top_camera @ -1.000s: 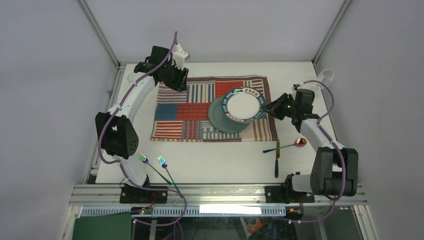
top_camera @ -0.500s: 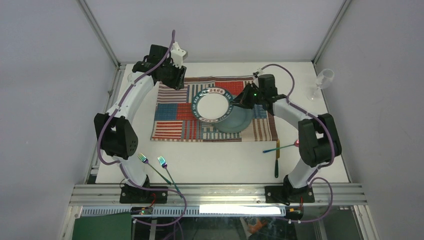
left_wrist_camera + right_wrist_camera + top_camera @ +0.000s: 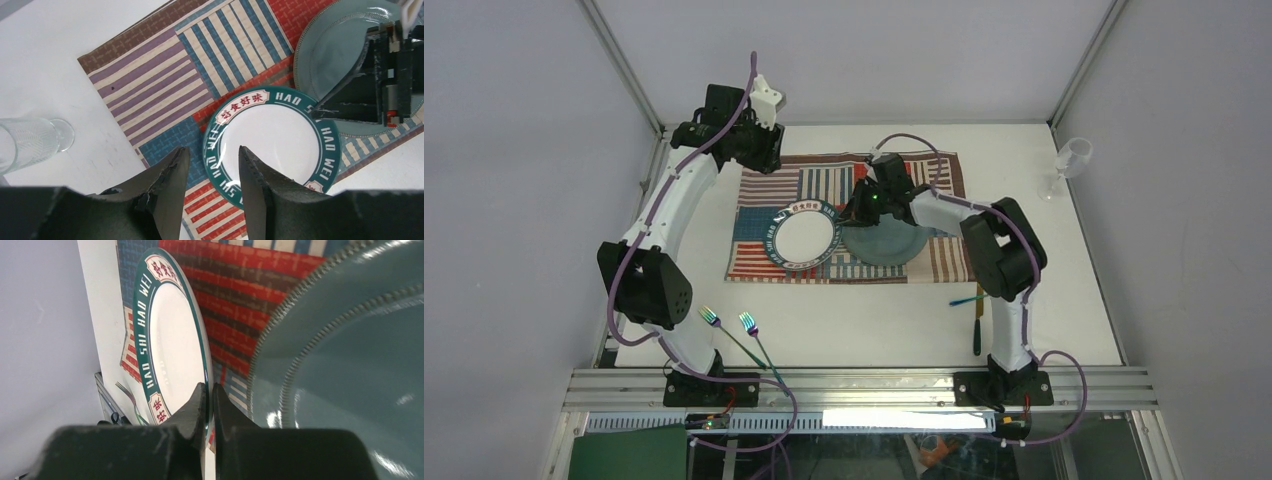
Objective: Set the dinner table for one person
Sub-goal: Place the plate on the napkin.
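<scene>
A small white plate with a green lettered rim [image 3: 804, 238] [image 3: 272, 145] [image 3: 175, 340] is over the left half of the striped placemat [image 3: 764, 255]. My right gripper [image 3: 856, 212] [image 3: 210, 386] is shut on its right rim. Whether the plate touches the mat I cannot tell. A larger grey-blue plate [image 3: 886, 243] [image 3: 350, 355] lies on the mat just to its right. My left gripper [image 3: 759, 150] [image 3: 212, 150] hangs open and empty high over the mat's back left corner. The placemat lies on the white dinner table [image 3: 1044, 280].
Two forks [image 3: 724, 335] [image 3: 759, 340] lie near the front left edge. A knife [image 3: 977, 325] and part of a spoon handle [image 3: 964, 300] lie front right. One glass [image 3: 1069, 160] stands at the back right corner, another [image 3: 30, 145] left of the mat.
My right arm has swung left, carrying the small plate from above the grey-blue plate to the mat's left half. The left arm has pulled back and up a little.
</scene>
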`<action>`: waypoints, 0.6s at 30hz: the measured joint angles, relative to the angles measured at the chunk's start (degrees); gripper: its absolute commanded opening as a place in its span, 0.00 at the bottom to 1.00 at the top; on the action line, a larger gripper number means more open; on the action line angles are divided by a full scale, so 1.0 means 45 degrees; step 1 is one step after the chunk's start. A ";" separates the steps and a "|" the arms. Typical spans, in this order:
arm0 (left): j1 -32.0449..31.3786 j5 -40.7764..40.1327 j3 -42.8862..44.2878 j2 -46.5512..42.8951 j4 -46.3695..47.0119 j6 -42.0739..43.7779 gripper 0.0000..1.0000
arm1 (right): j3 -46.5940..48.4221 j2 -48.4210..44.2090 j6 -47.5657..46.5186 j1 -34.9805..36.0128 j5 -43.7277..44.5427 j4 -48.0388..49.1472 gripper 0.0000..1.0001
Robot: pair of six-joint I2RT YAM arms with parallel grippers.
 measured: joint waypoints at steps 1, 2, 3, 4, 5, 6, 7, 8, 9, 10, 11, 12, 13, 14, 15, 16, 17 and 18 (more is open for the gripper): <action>0.0000 -0.0005 -0.0010 0.0000 0.0000 0.0000 0.43 | 0.0180 0.0155 -0.0015 0.0092 0.0000 -0.0010 0.00; 0.0000 -0.0005 -0.0015 0.0000 -0.0015 0.0000 0.43 | 0.0364 0.0306 -0.0024 0.0155 -0.0005 -0.0010 0.00; 0.0000 0.0000 -0.0019 0.0000 -0.0015 0.0000 0.43 | 0.0544 0.0466 -0.0024 0.0204 0.0000 0.0005 0.00; 0.0005 0.0000 -0.0024 0.0000 -0.0010 0.0000 0.43 | 0.0665 0.0563 -0.0024 0.0233 0.0010 0.0019 0.00; 0.0005 0.0000 -0.0049 -0.0005 0.0000 -0.0005 0.43 | 0.0811 0.0680 -0.0019 0.0253 0.0015 0.0010 0.00; 0.0000 0.0000 -0.0102 -0.0024 0.0000 0.0000 0.43 | 0.0908 0.0758 -0.0019 0.0262 0.0010 0.0015 0.00; 0.0000 0.0000 -0.0175 -0.0039 -0.0005 0.0000 0.43 | 0.1069 0.0889 -0.0015 0.0267 0.0010 0.0010 0.00; 0.0005 0.0000 -0.0228 -0.0049 -0.0019 0.0000 0.43 | 0.1209 0.1005 -0.0015 0.0277 0.0005 0.0010 0.00; 0.0005 -0.0005 -0.0277 -0.0053 -0.0024 0.0000 0.43 | 0.1428 0.1180 0.0000 0.0277 -0.0005 0.0010 0.00; 0.0005 -0.0005 -0.0321 -0.0053 -0.0024 0.0000 0.43 | 0.1685 0.1389 0.0015 0.0277 -0.0029 0.0015 0.00; 0.0000 -0.0010 -0.0364 -0.0058 -0.0024 0.0005 0.43 | 0.1928 0.1613 0.0044 0.0277 -0.0034 0.0029 0.00; 0.0005 -0.0015 -0.0418 -0.0073 -0.0019 0.0000 0.43 | 0.2093 0.1778 0.0078 0.0282 -0.0034 0.0053 0.00; 0.0005 -0.0015 -0.0452 -0.0097 -0.0049 0.0005 0.43 | 0.2273 0.1982 0.0107 0.0296 -0.0034 0.0073 0.00; 0.0005 -0.0015 -0.0510 -0.0136 -0.0034 0.0005 0.43 | 0.2458 0.2181 0.0131 0.0301 -0.0044 0.0083 0.00; 0.0005 -0.0024 -0.0568 -0.0189 -0.0044 0.0005 0.43 | 0.2603 0.2385 0.0165 0.0306 -0.0049 0.0117 0.00; 0.0005 -0.0039 -0.0622 -0.0233 -0.0049 0.0010 0.43 | 0.2676 0.2540 0.0223 0.0306 -0.0044 0.0165 0.00; 0.0005 -0.0083 -0.0675 -0.0296 -0.0053 0.0015 0.43 | 0.2676 0.2623 0.0291 0.0306 -0.0044 0.0214 0.00; 0.0005 -0.0107 -0.0709 -0.0355 -0.0049 0.0015 0.43 | 0.2671 0.2686 0.0355 0.0306 -0.0049 0.0228 0.00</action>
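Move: Held by its right rim in the right fingers, the patterned plate has its middle some 9 cm to the left, 3 cm back and a little lower. The napkin's left half, where it is going, is centred about 12 cm left, 1 cm ahead and 7 cm below that hand; the grey plate's middle is about 8 cm to the hand's right, 1 cm back. From the left hand, the napkin's left half lies roughly 5 cm right, 3 cm back and 22 cm below. Keeping its shut pinch on the rim, the right hand carries the patterned plate forward and left, about 5 cm in all, away from the grey plate and over the napkin's left half. It sinks some 2.5 cm, mostly near the end as the sideways travel dies out, with the wrist barely turning. ##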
